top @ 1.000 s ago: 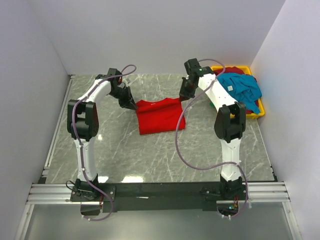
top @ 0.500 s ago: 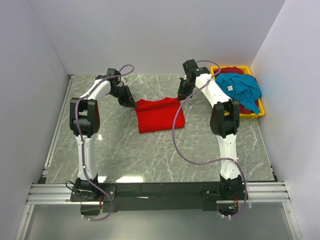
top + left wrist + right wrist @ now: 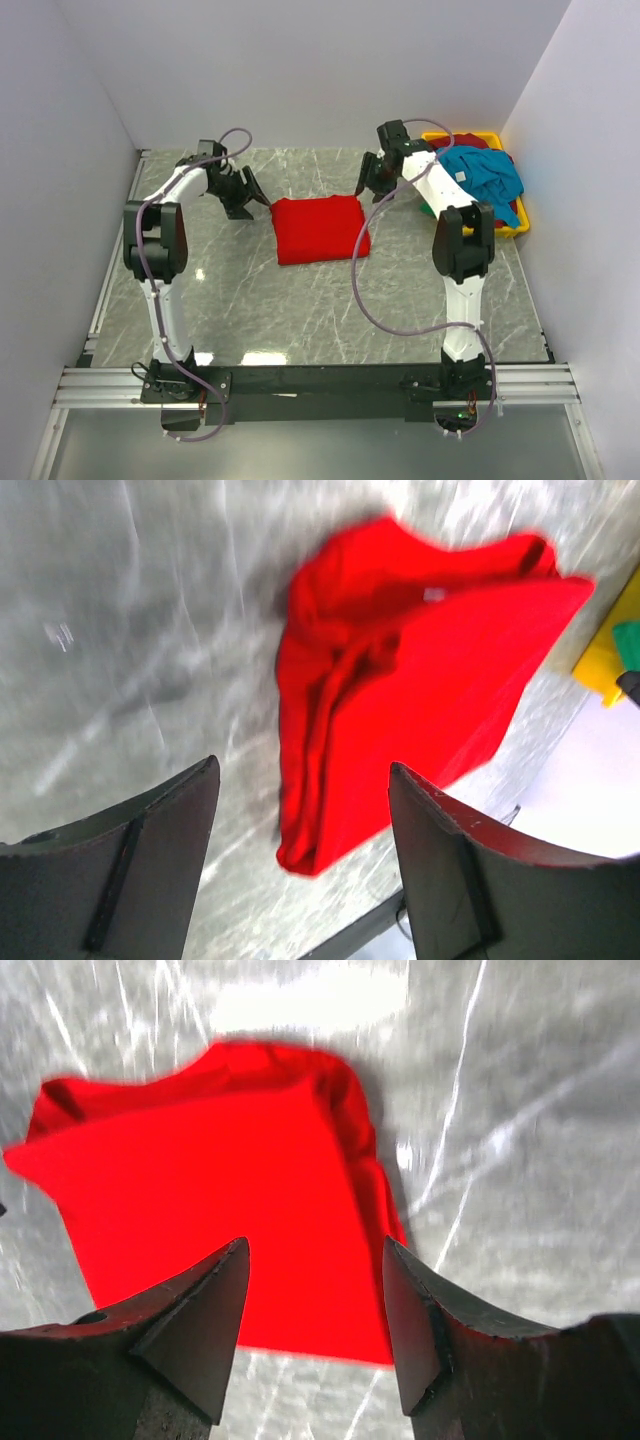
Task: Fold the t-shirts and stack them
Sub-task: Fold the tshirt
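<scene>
A bright red t-shirt (image 3: 318,228) lies folded into a rough square on the grey marbled table. It also shows in the left wrist view (image 3: 400,680) and the right wrist view (image 3: 220,1210). My left gripper (image 3: 252,196) is open and empty, just left of the shirt's far left corner. My right gripper (image 3: 366,182) is open and empty, just off the shirt's far right corner. A teal-blue t-shirt (image 3: 485,175) with a white tag lies heaped in the yellow bin (image 3: 508,229) over a dark maroon t-shirt (image 3: 460,141). A bit of green cloth (image 3: 428,207) shows under it.
The yellow bin stands at the back right, against the right wall. White walls close the table at back, left and right. A purple cable (image 3: 360,290) hangs from the right arm over the table beside the red shirt.
Both grippers have let go of the red shirt's far corners and drawn outward, the left one to the left, the right one to the right. The shirt now lies flat.
</scene>
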You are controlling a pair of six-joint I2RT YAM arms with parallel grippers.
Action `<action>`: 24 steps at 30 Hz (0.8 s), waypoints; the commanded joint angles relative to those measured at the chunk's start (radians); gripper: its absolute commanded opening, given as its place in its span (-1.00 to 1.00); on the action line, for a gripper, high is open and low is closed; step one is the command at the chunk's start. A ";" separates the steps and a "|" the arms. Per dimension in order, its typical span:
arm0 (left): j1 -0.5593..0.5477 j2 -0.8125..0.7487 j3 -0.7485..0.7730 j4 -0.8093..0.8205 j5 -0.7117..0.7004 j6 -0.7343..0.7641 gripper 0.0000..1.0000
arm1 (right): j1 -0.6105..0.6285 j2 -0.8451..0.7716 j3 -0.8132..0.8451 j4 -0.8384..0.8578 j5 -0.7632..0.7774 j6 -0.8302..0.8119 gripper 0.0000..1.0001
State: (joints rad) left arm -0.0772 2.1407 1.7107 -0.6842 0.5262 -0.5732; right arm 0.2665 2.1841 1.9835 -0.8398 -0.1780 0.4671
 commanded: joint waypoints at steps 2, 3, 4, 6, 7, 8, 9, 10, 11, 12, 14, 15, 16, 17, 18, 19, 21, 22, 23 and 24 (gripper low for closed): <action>-0.027 -0.122 -0.117 0.110 0.049 0.001 0.48 | 0.040 -0.150 -0.122 0.091 -0.014 -0.028 0.25; -0.033 -0.131 -0.153 0.132 0.058 0.003 0.48 | 0.054 -0.159 -0.146 0.108 -0.014 -0.027 0.25; -0.044 -0.146 -0.170 0.146 0.063 0.004 0.49 | 0.062 -0.170 -0.166 0.116 -0.015 -0.021 0.25; -0.055 -0.160 -0.218 0.179 0.077 0.001 0.50 | 0.080 -0.193 -0.221 0.140 -0.024 -0.013 0.25; -0.061 -0.168 -0.232 0.190 0.083 -0.001 0.51 | 0.086 -0.199 -0.239 0.146 -0.026 -0.009 0.25; -0.070 -0.171 -0.247 0.201 0.090 -0.007 0.51 | 0.091 -0.211 -0.267 0.154 -0.029 -0.002 0.25; -0.075 -0.173 -0.275 0.228 0.093 -0.011 0.51 | 0.099 -0.219 -0.282 0.168 -0.029 0.002 0.25; -0.079 -0.176 -0.287 0.236 0.093 -0.016 0.52 | 0.106 -0.227 -0.293 0.174 -0.029 0.005 0.25; -0.087 -0.179 -0.296 0.247 0.093 -0.020 0.52 | 0.111 -0.239 -0.316 0.179 -0.029 0.010 0.25; -0.091 -0.180 -0.315 0.256 0.084 -0.022 0.52 | 0.114 -0.245 -0.327 0.191 -0.035 0.013 0.25; -0.102 -0.176 -0.330 0.287 0.083 -0.025 0.53 | 0.122 -0.259 -0.354 0.205 -0.046 0.021 0.25; -0.105 -0.173 -0.341 0.296 0.080 -0.027 0.53 | 0.123 -0.261 -0.362 0.215 -0.052 0.024 0.25; -0.108 -0.166 -0.342 0.305 0.063 -0.028 0.54 | 0.128 -0.264 -0.368 0.217 -0.052 0.025 0.25; -0.114 -0.163 -0.344 0.308 0.057 -0.028 0.54 | 0.134 -0.268 -0.376 0.217 -0.049 0.025 0.25; -0.116 -0.159 -0.347 0.313 0.051 -0.030 0.54 | 0.137 -0.270 -0.379 0.214 -0.048 0.025 0.25; -0.119 -0.154 -0.347 0.321 0.032 -0.033 0.54 | 0.140 -0.273 -0.382 0.215 -0.048 0.027 0.25; -0.122 -0.151 -0.352 0.328 0.006 -0.042 0.54 | 0.145 -0.283 -0.396 0.222 -0.051 0.028 0.25; -0.125 -0.145 -0.353 0.330 -0.008 -0.043 0.54 | 0.146 -0.287 -0.400 0.223 -0.051 0.028 0.25; -0.128 -0.143 -0.353 0.331 -0.034 -0.045 0.52 | 0.146 -0.291 -0.406 0.225 -0.051 0.028 0.25; -0.127 -0.142 -0.352 0.336 -0.046 -0.047 0.51 | 0.148 -0.294 -0.408 0.225 -0.051 0.028 0.25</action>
State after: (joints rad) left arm -0.1982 2.0167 1.3624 -0.3992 0.5392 -0.6067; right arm 0.4011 1.9717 1.5867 -0.6544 -0.2260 0.4896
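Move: The folded red t-shirt lies flat, its middle about 15 cm to the left hand's right, 4 cm back and 7 cm below; its near-left corner is some 6 cm right and 12 cm back of that hand. From the right hand, the shirt's middle is roughly 11 cm left, 7 cm back and 10 cm below, its near-right corner straight back about 14 cm, and the yellow bin some 25 cm right and 4 cm farther out. Both open hands draw back and inward towards the t-shirt's near corners, right about 8 cm back, left also sinking. ##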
